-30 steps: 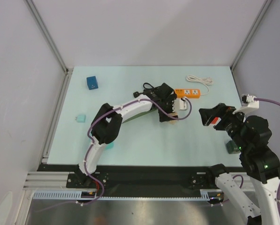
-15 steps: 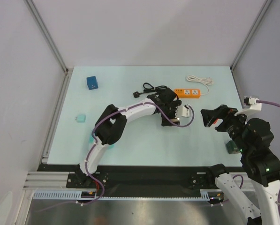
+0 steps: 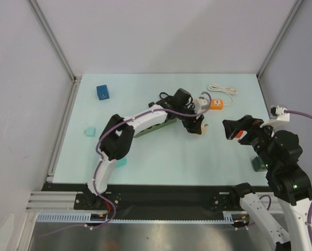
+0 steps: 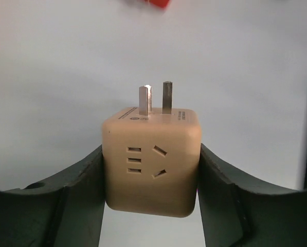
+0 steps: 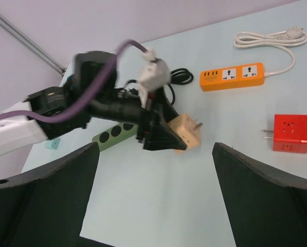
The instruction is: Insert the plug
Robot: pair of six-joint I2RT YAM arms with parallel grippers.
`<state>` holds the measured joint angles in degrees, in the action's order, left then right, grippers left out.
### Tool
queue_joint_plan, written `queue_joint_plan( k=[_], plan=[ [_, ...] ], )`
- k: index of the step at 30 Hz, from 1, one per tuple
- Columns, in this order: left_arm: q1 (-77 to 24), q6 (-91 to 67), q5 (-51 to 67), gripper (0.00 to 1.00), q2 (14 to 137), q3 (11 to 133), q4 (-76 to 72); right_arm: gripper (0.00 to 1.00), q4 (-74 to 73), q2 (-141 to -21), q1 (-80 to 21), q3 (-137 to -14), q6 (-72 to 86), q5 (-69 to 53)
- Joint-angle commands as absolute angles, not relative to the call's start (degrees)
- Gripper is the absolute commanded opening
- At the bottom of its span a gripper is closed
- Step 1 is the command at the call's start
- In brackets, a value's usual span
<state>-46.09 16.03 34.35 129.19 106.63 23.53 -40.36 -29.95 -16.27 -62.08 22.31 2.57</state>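
A tan cube plug (image 4: 152, 159) with two metal prongs sits between the black fingers (image 4: 76, 200) of my left gripper (image 4: 151, 170), which is shut on its two sides. In the top view, the left gripper (image 3: 197, 127) holds the plug (image 3: 199, 128) mid-table, prongs pointing right. The right wrist view shows the plug (image 5: 186, 133) a little above the table. Behind it lies the orange power strip (image 3: 214, 104) (image 5: 232, 76). My right gripper (image 3: 231, 129) (image 5: 153, 206) hovers open to the right, empty.
A red cube plug (image 5: 292, 133) lies right of the tan one. A green socket strip (image 5: 114, 134) (image 3: 158, 124) lies under the left arm, with a black cable (image 3: 165, 97) behind it. A white cord (image 3: 222, 89), a blue box (image 3: 103, 92) and teal blocks (image 3: 90, 131) lie on the table.
My left gripper's jaws have closed onto the tan plug and its wrist has turned, swinging the plug's prongs rightward. The right arm has barely moved.
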Motion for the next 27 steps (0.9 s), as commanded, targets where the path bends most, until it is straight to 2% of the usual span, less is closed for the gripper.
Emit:
queue_joint_plan(
  k=[1,2,8,10,13,14,17,19,22,27],
  plan=[
    [-43.9,-23.0,43.3,0.0,113.7,98.5,2.9,1.0,-33.2,-34.4,-16.0,-61.5,23.1,1.9],
    [-43.6,-28.8,42.4,0.0,108.8,96.6,-4.0,1.0,-31.0,-35.8,-16.0,-62.2,23.1,1.9],
    [-38.2,-69.1,35.6,0.01,97.6,85.1,-16.1,1.0,-23.5,-43.1,-16.1,-67.3,20.8,4.7],
    [-37.1,-83.7,33.1,0.0,93.6,76.4,-28.9,1.0,-18.9,-43.9,-16.6,-64.7,19.3,5.0],
    [-37.4,-93.8,26.4,0.0,89.7,71.6,-29.8,1.0,-6.4,-44.6,-20.0,-56.8,14.2,7.7],
    [-37.5,-95.3,24.0,0.0,88.5,70.7,-29.4,0.99,-0.6,-44.6,-21.9,-55.0,8.6,9.0],
    [-38.5,-98.2,14.0,0.0,83.8,67.5,-27.0,1.0,17.7,-44.1,-35.7,-46.9,-3.2,14.7],
    [-38.7,-97.4,8.1,0.0,81.0,67.8,-21.6,1.0,23.0,-46.0,-45.1,-45.8,-13.7,19.6],
    [-38.7,-98.5,3.3,0.0,78.3,66.6,-20.2,1.0,23.6,-51.9,-53.0,-48.8,-20.9,25.6],
    [-38.5,-99.7,1.7,0.0,76.6,64.1,-22.6,1.0,37.7,-56.3,-59.4,-45.1,-27.7,32.9]
  ],
)
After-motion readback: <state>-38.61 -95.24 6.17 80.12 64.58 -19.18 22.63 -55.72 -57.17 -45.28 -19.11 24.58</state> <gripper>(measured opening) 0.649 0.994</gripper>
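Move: The beige plug is already in the left fingers, clear of the table. The open right gripper it is carried to is roughly 13 cm back, 11 cm right and 26 cm above; the green strip lies 21 cm left and 3 ahead, the orange strip 15 ahead and 6 right, both some 7 cm lower. From the right hand the plug is about 13 cm ahead, 11 left and 26 below; the red plug is 14 ahead, 8 right, 32 below. Swiftly up goes the left hand, some 30 cm, then drifting left, its fingers swinging from right-and-down to level and forward-right as they keep their grip on the beige plug. The right hand, fingers wide open, first reaches forward, then sweeps about 18 cm left towards the plug, turning left and tipping its fingers up. ##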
